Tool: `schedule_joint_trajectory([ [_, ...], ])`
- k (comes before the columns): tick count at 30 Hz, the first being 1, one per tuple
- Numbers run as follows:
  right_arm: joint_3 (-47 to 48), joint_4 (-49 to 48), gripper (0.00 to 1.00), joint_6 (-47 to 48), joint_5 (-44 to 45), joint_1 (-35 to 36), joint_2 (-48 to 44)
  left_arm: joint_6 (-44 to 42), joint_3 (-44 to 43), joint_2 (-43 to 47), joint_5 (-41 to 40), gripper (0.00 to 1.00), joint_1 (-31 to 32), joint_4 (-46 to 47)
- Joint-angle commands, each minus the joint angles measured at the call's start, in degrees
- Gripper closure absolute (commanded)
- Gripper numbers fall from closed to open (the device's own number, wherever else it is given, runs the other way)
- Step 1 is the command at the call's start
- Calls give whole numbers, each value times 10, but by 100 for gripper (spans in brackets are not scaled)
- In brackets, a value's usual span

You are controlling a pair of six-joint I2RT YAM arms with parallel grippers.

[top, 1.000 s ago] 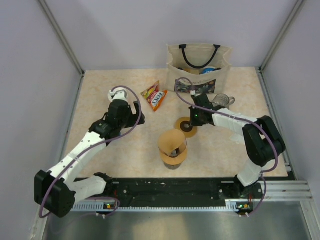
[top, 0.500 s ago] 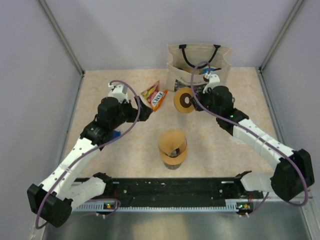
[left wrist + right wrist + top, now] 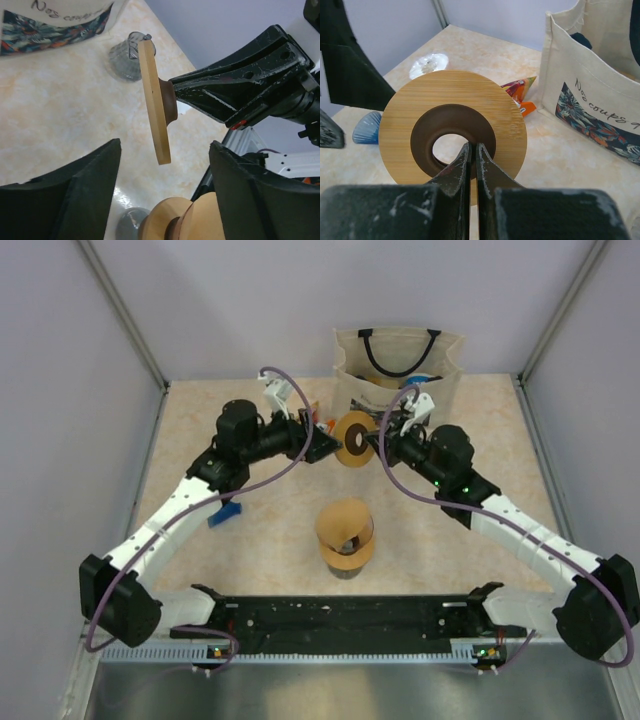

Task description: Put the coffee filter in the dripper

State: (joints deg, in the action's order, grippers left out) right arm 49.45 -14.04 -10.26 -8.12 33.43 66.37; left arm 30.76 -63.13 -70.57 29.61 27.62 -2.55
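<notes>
My right gripper (image 3: 372,441) (image 3: 473,147) is shut on the inner rim of a round bamboo disc (image 3: 345,451) (image 3: 405,130) with a dark brown ring in its middle. I take this disc for the dripper. It hangs on edge above the table, in front of the bag. My left gripper (image 3: 325,443) (image 3: 165,145) is open, its jaws on either side of the disc's (image 3: 155,115) left edge without touching it. A tan cone-shaped piece (image 3: 345,525) (image 3: 175,220) stands on a dark glass vessel at the table's middle. I cannot tell whether it is the coffee filter.
A cream tote bag (image 3: 400,360) (image 3: 590,100) stands at the back. Orange snack packets (image 3: 520,95) lie beside it. A small blue object (image 3: 225,515) (image 3: 367,127) lies at the left. A clear glass cup (image 3: 125,60) sits on the table behind the disc.
My right gripper has lifted the disc off the table and carried it up and left. My left arm has swung right until its jaws flank the disc, and they have narrowed slightly.
</notes>
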Motion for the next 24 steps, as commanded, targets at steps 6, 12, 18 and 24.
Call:
schedule_joint_trajectory([
  [6, 14, -41, 100, 10, -8, 9, -14, 14, -24, -27, 65, 58, 10, 58],
  [12, 18, -42, 100, 2, -23, 11, -11, 17, -31, -51, 87, 62, 14, 68],
  [18, 21, -35, 100, -1, -35, 11, -20, -5, -45, -57, 69, 93, 14, 43],
  [24, 22, -9, 93, -18, -48, 11, -30, -111, -39, -43, 79, 100, 16, 43],
])
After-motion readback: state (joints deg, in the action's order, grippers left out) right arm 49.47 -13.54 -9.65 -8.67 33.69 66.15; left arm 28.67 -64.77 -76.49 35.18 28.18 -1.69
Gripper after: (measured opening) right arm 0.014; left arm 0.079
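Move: The wooden ring's middle lies about 6 cm to the right of the left hand, 3 cm ahead and 2 cm below. The ring stands on edge with its near rim only some 3 cm off. The right hand already grips the ring's dark collar, the ring's middle being 4 cm to its left, level fore-and-aft and 1 cm up. From the left hand, the dripper is 15 cm back, 5 cm right and 20 cm down; the snack bag is 22 cm ahead, 5 cm left and 29 cm down. Rightward and down, about 2 cm each way, the left hand eases onto the wooden ring's near rim, turning slightly clockwise. Its fingers go from nearly wide open to almost shut and pinch the rim between their tips. The right hand stays in place, still holding the collar, its fingers shut. ##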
